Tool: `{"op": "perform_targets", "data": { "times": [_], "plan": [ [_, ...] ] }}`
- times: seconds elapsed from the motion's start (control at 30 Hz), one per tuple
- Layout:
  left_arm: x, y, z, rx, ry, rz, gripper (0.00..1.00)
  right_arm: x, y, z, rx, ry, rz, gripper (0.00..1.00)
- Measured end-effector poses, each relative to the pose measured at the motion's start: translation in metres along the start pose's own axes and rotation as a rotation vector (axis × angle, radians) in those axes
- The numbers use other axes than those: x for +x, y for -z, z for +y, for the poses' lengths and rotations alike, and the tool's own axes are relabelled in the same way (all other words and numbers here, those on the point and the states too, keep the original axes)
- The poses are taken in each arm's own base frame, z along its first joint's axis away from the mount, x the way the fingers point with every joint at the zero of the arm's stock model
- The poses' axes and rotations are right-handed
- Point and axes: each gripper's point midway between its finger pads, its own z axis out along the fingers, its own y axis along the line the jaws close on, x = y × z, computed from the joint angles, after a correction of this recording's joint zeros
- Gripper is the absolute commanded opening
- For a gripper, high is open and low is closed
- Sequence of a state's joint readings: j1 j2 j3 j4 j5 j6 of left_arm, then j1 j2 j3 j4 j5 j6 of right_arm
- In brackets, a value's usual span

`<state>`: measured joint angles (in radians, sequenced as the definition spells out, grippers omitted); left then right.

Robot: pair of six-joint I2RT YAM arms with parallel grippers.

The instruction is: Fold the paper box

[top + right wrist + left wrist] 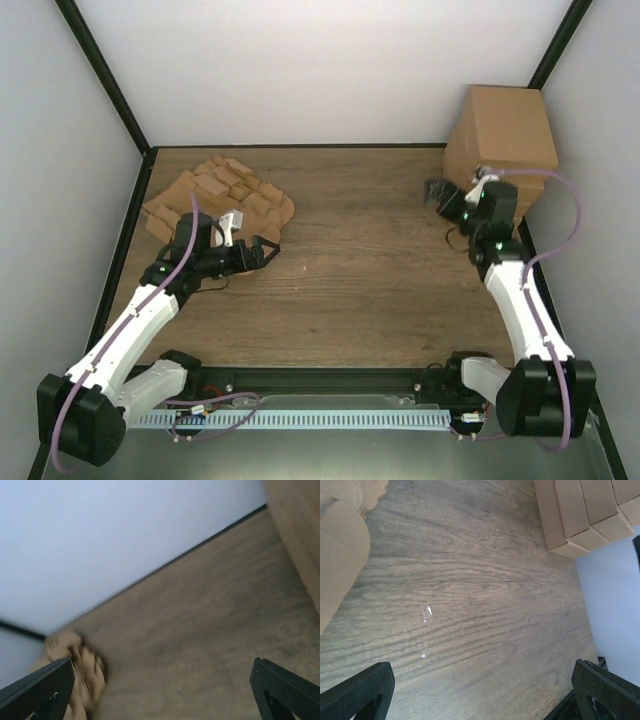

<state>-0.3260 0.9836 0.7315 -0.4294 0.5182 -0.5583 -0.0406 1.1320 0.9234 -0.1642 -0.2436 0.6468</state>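
No single paper box lies apart on the wooden table; it is out of view. My left gripper hovers open over the boards just right of a ragged heap of cardboard blanks. In the left wrist view its fingers stand wide apart with only bare wood between them, and an edge of the heap shows at the left. My right gripper is open beside the tall block of boxes, pointing left. The right wrist view is blurred, with nothing between its fingers.
White walls with black frame posts close in the table at the back and sides. The block of boxes fills the back right corner. The heap shows far off in the right wrist view. A cable tray runs between the arm bases.
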Motion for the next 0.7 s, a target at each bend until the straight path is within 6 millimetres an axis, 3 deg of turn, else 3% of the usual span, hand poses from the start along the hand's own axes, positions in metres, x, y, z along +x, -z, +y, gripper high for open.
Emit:
{"op": "perform_targets", "data": {
  "times": [0.13, 0.3, 0.43, 0.7],
  "plan": [
    [-0.007, 0.000, 0.003, -0.023, -0.048, -0.035, 1.00, 0.064, 0.011, -0.022, -0.069, 0.163, 0.073, 1.00],
    [-0.023, 0.003, 0.009, -0.045, -0.137, -0.165, 1.00, 0.114, 0.015, -0.055, -0.081, 0.250, 0.091, 1.00],
    [-0.025, 0.008, 0.032, -0.114, -0.183, -0.290, 1.00, 0.128, 0.011, -0.066, -0.086, 0.274, 0.084, 1.00],
    [-0.037, 0.018, 0.087, -0.347, -0.240, -0.493, 1.00, 0.136, 0.015, -0.070, -0.129, 0.320, 0.019, 1.00]
  ]
}}
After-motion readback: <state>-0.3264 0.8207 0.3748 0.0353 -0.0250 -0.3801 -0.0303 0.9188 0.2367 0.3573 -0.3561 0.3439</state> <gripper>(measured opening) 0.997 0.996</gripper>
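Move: The left hand is empty. The pile of flat cardboard sheets has its middle about 20 cm ahead of that hand, 14 cm to its left and some 18 cm lower. From the empty right hand, the finished paper box on top of the stack lies roughly 14 cm ahead and 17 cm to the right, its middle about 4 cm lower; the pile is about 8 cm ahead of that hand, 43 cm to its left and 26 cm below. Touching nothing and with the fingers still wide open, the right hand sinks towards the bare table, about 13 cm, drawing back some 7 cm away from the box stack, fast at first and then easing off. The left hand swings left about 8 cm and a little forward towards the sheet pile, dipping slightly, its fingers turning counter-clockwise and tipping up; its gripper stays open too. ##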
